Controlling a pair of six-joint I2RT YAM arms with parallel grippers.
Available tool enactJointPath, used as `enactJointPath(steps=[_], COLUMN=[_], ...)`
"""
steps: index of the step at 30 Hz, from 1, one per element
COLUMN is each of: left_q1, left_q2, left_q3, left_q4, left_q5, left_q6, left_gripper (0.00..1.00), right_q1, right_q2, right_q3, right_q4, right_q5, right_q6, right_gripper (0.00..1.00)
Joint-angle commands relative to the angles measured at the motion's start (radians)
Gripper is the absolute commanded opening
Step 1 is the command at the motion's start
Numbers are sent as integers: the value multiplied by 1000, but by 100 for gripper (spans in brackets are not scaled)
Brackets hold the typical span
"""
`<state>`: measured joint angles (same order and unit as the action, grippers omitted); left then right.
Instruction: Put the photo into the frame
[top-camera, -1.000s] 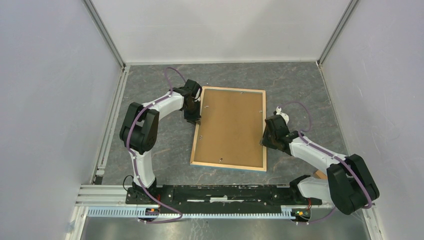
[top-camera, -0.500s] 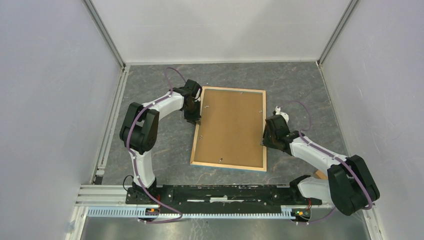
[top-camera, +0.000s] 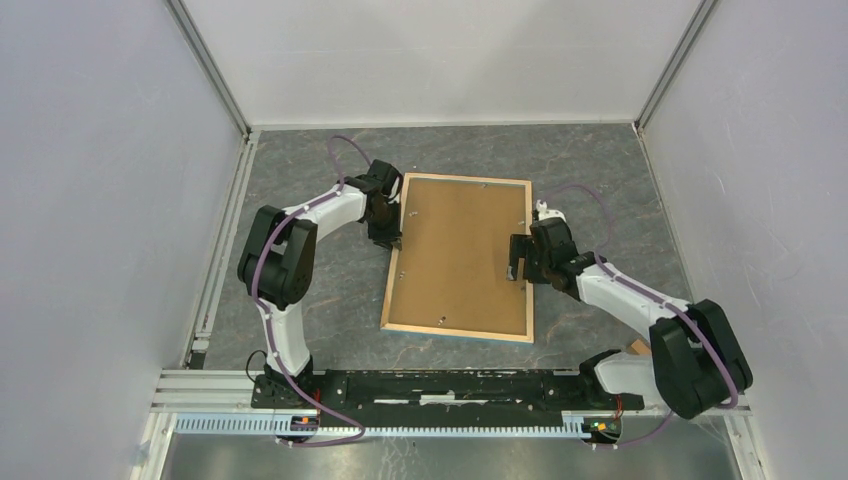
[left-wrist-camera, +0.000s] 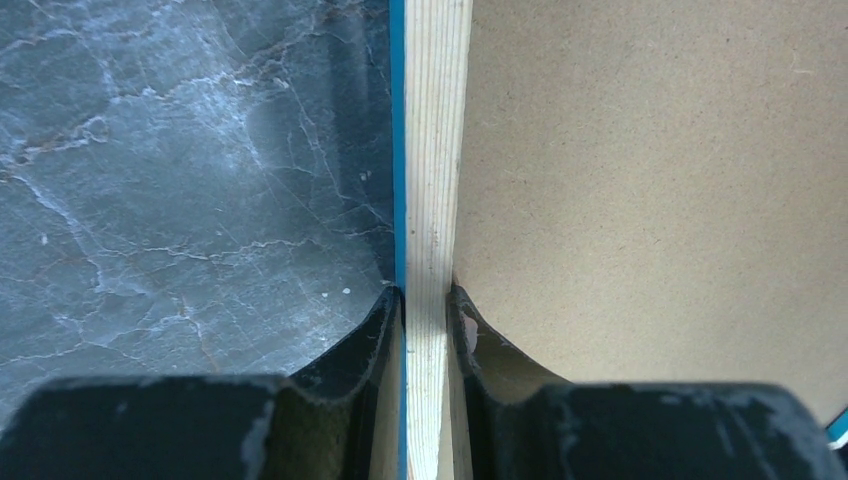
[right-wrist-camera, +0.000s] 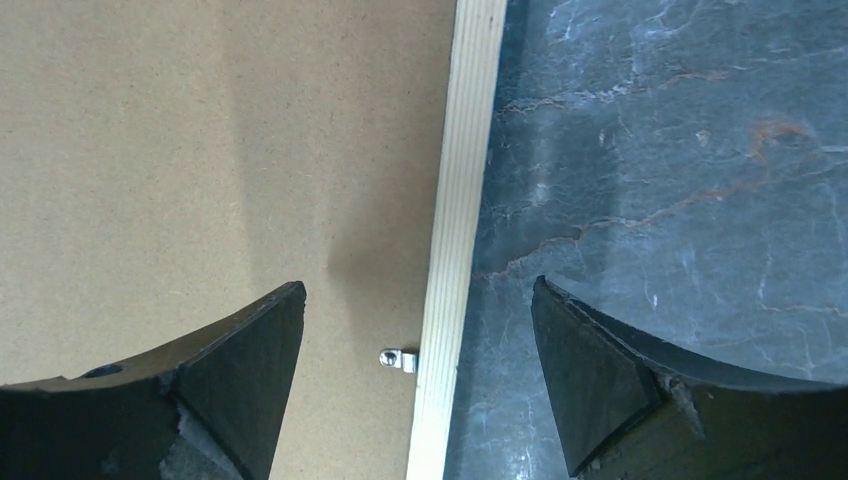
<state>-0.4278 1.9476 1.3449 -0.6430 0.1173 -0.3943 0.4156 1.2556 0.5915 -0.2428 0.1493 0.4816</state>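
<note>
The frame (top-camera: 455, 331) lies face down on the dark table, its light wood rim up and a thin blue edge (left-wrist-camera: 397, 150) showing along its left side. A plain brown backing board (top-camera: 460, 255) fills it. The photo is hidden. My left gripper (top-camera: 388, 240) is shut on the frame's left rim (left-wrist-camera: 432, 150), one finger on each side of the wood. Over the right rim (right-wrist-camera: 466, 180) my right gripper (top-camera: 518, 262) hangs open, one finger (right-wrist-camera: 240, 370) above the board and the other above the table. A small metal clip (right-wrist-camera: 398, 359) sits between them.
White enclosure walls close in the table on three sides. An aluminium rail (top-camera: 430, 400) with the arm bases runs along the near edge. A small brown piece (top-camera: 640, 348) pokes out beside the right arm's base.
My right gripper has opened wide and shifted a little toward the far side along the frame's right rim. The left gripper and the frame have not moved.
</note>
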Motion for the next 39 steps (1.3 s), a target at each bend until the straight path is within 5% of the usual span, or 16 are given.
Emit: enactJointPath(steps=[1,13,19,34,39], left_q1=[-8,-10,-37,-466,-467], left_q2=[-45,-128,-230,-367,-496], left_q3=[-67,-194,-444,-610,-600], left_q4=[38,117,325,540,444], left_q5=[104,166,222,34,-28], left_q6=[-78,-169,-343,-642,-579], left_gripper=[2,2,2,3,23], right_q1=[-7,-7,-7,19,38], right_q2=[70,184,336,690,743], right_q3=[40,103,269,697,843], right_q4=[59,128,106,100,-1], right_q5=[-20,-50,-125,-339,-379], right_q6=[-24,-92,-179,-233,-281], right_gripper=[89,88,87,86,87])
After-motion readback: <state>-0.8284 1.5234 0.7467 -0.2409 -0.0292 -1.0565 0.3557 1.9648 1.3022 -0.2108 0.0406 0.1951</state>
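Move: Between the left fingers is already the frame's left rail, with its far corner about 17 cm ahead and 2 cm right and its near corner some 21 cm back and 4 cm left; the frame's middle is 15 cm right and 3 cm back. Under the right hand's open fingers runs the right rail, about 2 cm down, its far corner some 23 cm ahead and 2 cm right; a metal clip sits 4 cm back and 1 cm left. Swinging the frame round between them, the left hand keeps its pinch on the left rail and draws it back about 14 cm, bearing right later, while the open right hand first drops 2 cm astride the right rail, then travels some 18 cm forward and a little left, bringing its outer finger against the rail's outside. Both wrists turn slightly counter-clockwise. ##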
